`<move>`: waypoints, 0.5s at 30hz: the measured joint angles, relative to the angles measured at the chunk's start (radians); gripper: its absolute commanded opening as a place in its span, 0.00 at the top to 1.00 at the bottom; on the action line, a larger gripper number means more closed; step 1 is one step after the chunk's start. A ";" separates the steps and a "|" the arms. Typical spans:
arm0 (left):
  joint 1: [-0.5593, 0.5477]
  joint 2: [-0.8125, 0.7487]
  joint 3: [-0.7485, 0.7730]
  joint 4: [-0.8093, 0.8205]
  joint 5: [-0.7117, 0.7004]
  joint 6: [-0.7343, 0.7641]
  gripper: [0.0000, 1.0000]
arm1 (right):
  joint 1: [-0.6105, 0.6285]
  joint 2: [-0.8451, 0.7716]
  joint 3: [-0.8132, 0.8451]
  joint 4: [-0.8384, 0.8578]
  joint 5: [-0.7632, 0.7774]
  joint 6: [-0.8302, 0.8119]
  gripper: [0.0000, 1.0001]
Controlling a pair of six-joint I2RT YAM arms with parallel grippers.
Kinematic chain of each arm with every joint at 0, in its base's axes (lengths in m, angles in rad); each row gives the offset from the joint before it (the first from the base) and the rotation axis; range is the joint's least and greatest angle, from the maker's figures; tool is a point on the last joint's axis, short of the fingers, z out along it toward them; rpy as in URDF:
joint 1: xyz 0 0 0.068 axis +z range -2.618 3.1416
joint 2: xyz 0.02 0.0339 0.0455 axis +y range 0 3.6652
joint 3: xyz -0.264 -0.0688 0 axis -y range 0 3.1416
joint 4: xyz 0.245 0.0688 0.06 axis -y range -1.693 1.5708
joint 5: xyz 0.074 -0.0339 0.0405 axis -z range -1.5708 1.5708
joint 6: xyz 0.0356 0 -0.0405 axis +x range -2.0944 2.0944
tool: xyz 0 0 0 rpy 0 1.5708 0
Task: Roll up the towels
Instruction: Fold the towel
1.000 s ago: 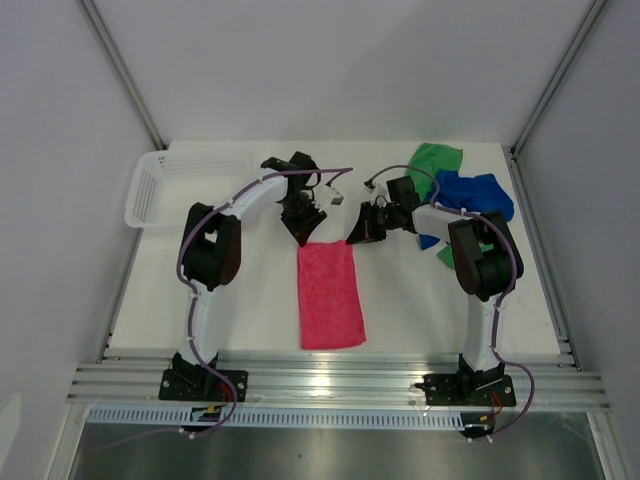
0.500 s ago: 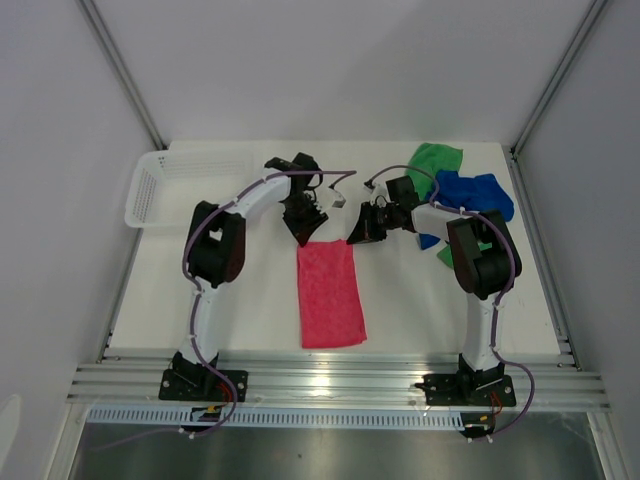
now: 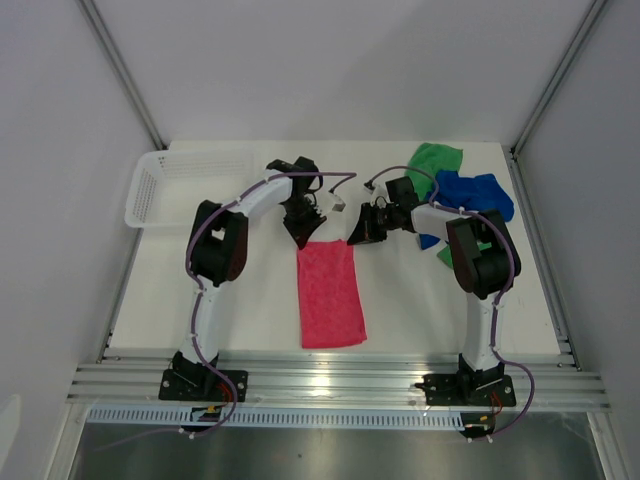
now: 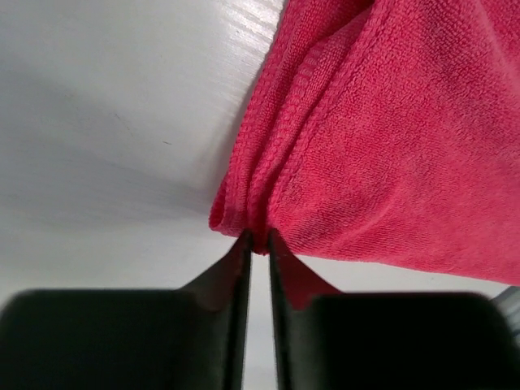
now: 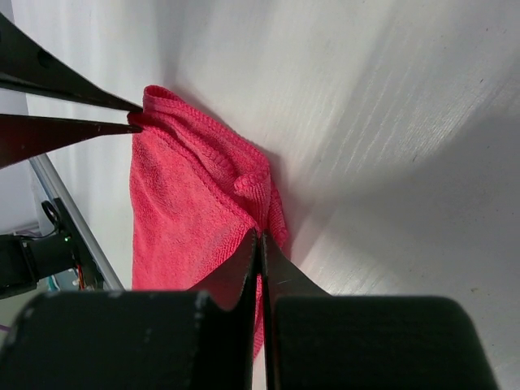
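The pink-red towel [image 3: 330,295] lies flat in a long strip in the middle of the table. My left gripper [image 3: 305,237] is at its far left corner. In the left wrist view the left gripper [image 4: 258,241] has its jaws nearly together, pinching the bunched hem of the towel [image 4: 390,146]. My right gripper [image 3: 357,233] is at the far right corner. In the right wrist view the right gripper [image 5: 260,236] is shut on a puckered fold of the towel [image 5: 187,211]. The blue towel [image 3: 478,192] and the green towel [image 3: 436,158] lie crumpled at the back right.
A white mesh basket [image 3: 150,190] stands at the back left edge of the table. The right arm's elbow hangs over the blue and green pile. White walls close the table in on three sides.
My left gripper's jaws have narrowed onto the towel's far left corner. The right gripper and the towel have stayed in place.
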 measured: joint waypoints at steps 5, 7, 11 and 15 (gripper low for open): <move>0.001 0.003 0.000 -0.003 0.008 -0.027 0.99 | 0.000 0.006 0.000 -0.002 0.006 0.000 1.00; 0.004 0.003 0.000 -0.001 0.005 -0.042 0.99 | 0.000 0.006 0.000 -0.002 0.007 -0.003 1.00; 0.013 -0.007 -0.021 0.032 -0.004 -0.069 0.99 | 0.000 0.000 0.000 -0.005 0.013 -0.011 1.00; 0.033 -0.029 -0.030 0.056 -0.008 -0.083 0.99 | 0.000 -0.019 0.005 -0.002 0.017 -0.010 1.00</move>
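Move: The red towel's far left corner lies right between the left fingers, about 0 cm off in every direction; the towel's middle is some 12 cm back and 6 cm right of that hand. The far right corner, still in the right fingers, is roughly 10 cm right of the left hand and 1 cm farther out. From the right hand, the left corner is about 10 cm left and 1 cm back. Left fingers shut on the red towel's left corner, then ease 1–2 cm forward-left; the right keeps its grip. ##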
